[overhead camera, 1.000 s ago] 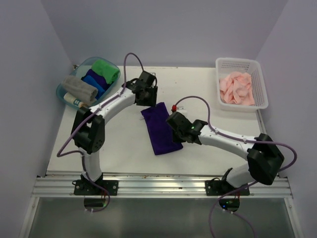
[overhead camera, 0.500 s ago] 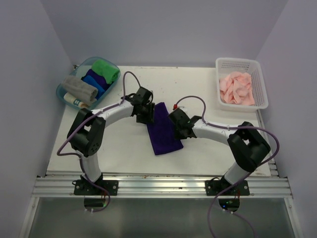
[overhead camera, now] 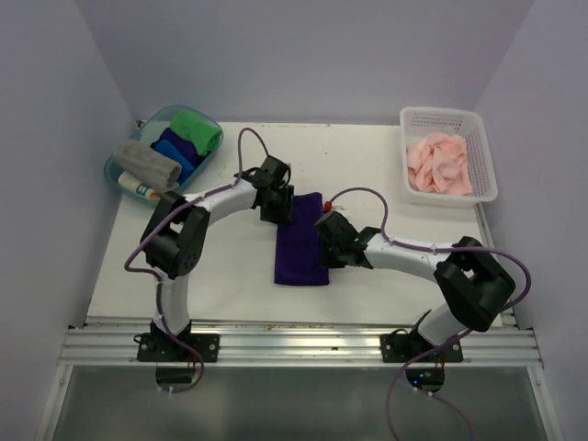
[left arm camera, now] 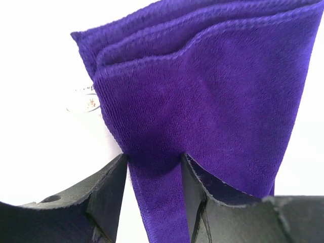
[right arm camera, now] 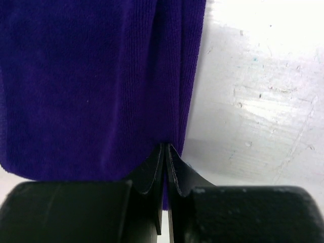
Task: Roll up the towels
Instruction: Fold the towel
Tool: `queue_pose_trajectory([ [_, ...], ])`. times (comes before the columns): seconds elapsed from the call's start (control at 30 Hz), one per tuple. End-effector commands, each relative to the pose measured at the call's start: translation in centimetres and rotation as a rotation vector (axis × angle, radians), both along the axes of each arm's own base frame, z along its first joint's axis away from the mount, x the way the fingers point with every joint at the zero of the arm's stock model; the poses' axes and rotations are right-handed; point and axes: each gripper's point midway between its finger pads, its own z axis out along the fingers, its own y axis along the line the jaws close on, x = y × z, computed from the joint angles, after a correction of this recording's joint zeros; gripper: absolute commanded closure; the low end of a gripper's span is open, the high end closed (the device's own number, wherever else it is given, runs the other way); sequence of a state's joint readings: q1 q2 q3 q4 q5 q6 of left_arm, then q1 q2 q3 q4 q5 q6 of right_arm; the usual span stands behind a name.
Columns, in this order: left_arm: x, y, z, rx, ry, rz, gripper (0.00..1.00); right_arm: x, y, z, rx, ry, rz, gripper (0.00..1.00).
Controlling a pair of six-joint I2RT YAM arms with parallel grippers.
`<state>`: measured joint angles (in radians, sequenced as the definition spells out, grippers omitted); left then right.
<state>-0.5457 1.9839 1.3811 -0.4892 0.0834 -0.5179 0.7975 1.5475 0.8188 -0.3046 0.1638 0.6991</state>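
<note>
A dark purple towel [overhead camera: 299, 253] lies folded into a long strip on the white table, running straight from far to near. My left gripper [overhead camera: 280, 207] is at its far left corner. In the left wrist view the purple towel [left arm camera: 212, 91] lies flat beneath the left gripper's [left arm camera: 154, 162] open fingers. My right gripper [overhead camera: 326, 241] sits at the strip's right edge. In the right wrist view it [right arm camera: 165, 147] is pinched almost flat on the purple towel's [right arm camera: 86, 76] edge layers. A grey towel [overhead camera: 147, 163] lies rolled in the bin. Pink towels [overhead camera: 439, 163] fill the basket.
A blue bin [overhead camera: 115, 175] at the far left holds rolled green, blue and purple cloths beside the grey one. A white mesh basket [overhead camera: 485, 156] stands at the far right. Side walls close in the table, and a metal rail [overhead camera: 294, 344] runs along the near edge.
The purple towel has swung from slanted to straight and shifted slightly left. Both grippers moved down, the right one staying at the towel's right edge.
</note>
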Motion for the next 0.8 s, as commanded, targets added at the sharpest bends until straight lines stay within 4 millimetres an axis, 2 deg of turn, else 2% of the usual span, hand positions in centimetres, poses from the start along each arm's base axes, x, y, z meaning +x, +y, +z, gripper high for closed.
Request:
queue_pose_trajectory([
  [0.0, 1.9, -0.6, 2.3, -0.001, -0.083, -0.023, 0.5, -0.1, 0.6, 2.4, 0.044, -0.02, -0.006, 0.92],
  [0.13, 1.9, -0.2, 4.7, 0.003, -0.114, -0.036, 0.49, 0.6, 0.0, 4.4, 0.035, -0.076, -0.024, 0.91],
  [0.17, 1.6, -0.1, 6.2, -0.008, -0.134, -0.038, 0.49, 0.6, -0.4, 4.7, 0.024, -0.082, -0.029, 0.91],
  [0.23, 1.1, 0.5, 7.4, -0.012, -0.153, -0.037, 0.48, 0.7, -0.5, 5.5, 0.026, -0.102, -0.029, 0.89],
  [0.27, 0.6, 0.8, 9.2, -0.027, -0.185, -0.034, 0.48, 0.6, -0.8, 5.5, 0.019, -0.099, -0.027, 0.88],
  [0.33, -1.0, 1.7, 9.0, -0.022, -0.171, -0.026, 0.48, 0.2, -0.9, 5.4, 0.021, -0.089, -0.018, 0.84],
  [0.37, -1.5, 2.0, 10.1, -0.042, -0.193, -0.02, 0.49, -0.2, -0.7, 5.6, 0.043, -0.083, -0.006, 0.82],
  [0.4, -3.2, 2.5, 8.8, -0.044, -0.149, -0.022, 0.5, -0.4, -0.5, 5.6, 0.061, -0.081, 0.003, 0.76],
  [0.43, -4.1, 2.7, 8.6, -0.059, -0.137, -0.021, 0.51, -1.0, -0.7, 5.0, 0.062, -0.064, 0.009, 0.73],
  [0.47, -5.6, 3.2, 7.8, -0.07, -0.124, -0.019, 0.51, -1.2, -0.3, 5.4, 0.102, -0.069, 0.021, 0.7],
  [0.5, -6.6, 3.0, 7.5, -0.102, -0.103, -0.016, 0.51, -1.7, -0.5, 4.9, 0.101, -0.06, 0.028, 0.67],
  [0.6, -9.8, 2.7, 5.9, -0.169, -0.049, -0.021, 0.47, -2.7, -0.4, 5.1, 0.107, -0.065, 0.052, 0.59],
  [0.7, -12.6, 1.7, 4.0, -0.201, 0.007, -0.042, 0.46, -3.5, -0.4, 4.6, 0.114, -0.046, 0.056, 0.57],
  [0.77, -13.7, 1.3, 2.8, -0.211, 0.034, -0.038, 0.48, -3.7, -0.5, 4.2, 0.115, -0.037, 0.052, 0.57],
])
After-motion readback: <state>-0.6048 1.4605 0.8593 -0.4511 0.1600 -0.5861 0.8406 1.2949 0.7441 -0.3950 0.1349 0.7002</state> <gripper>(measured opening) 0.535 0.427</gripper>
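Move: The purple towel lies folded flat as a long strip. Its near-left corner is about 16 cm back from the left hand, 3 cm to its left and 2 cm below; its far-left corner is some 8 cm ahead and 2 cm to the left. From the right hand, the near-right corner lies roughly 5 cm straight back and 2 cm down, and the far-right corner about 20 cm ahead and 2 cm left. Both hands come up off the purple towel and make for its near corners. The left, fingers staying half open, rises about 9 cm, swings back some 13 cm and a little left along the left edge, then dips 6 cm over the near-left corner. The right lifts about 4 cm, then eases back 3 cm towards the near-right corner while its nearly shut fingers open to under half. ##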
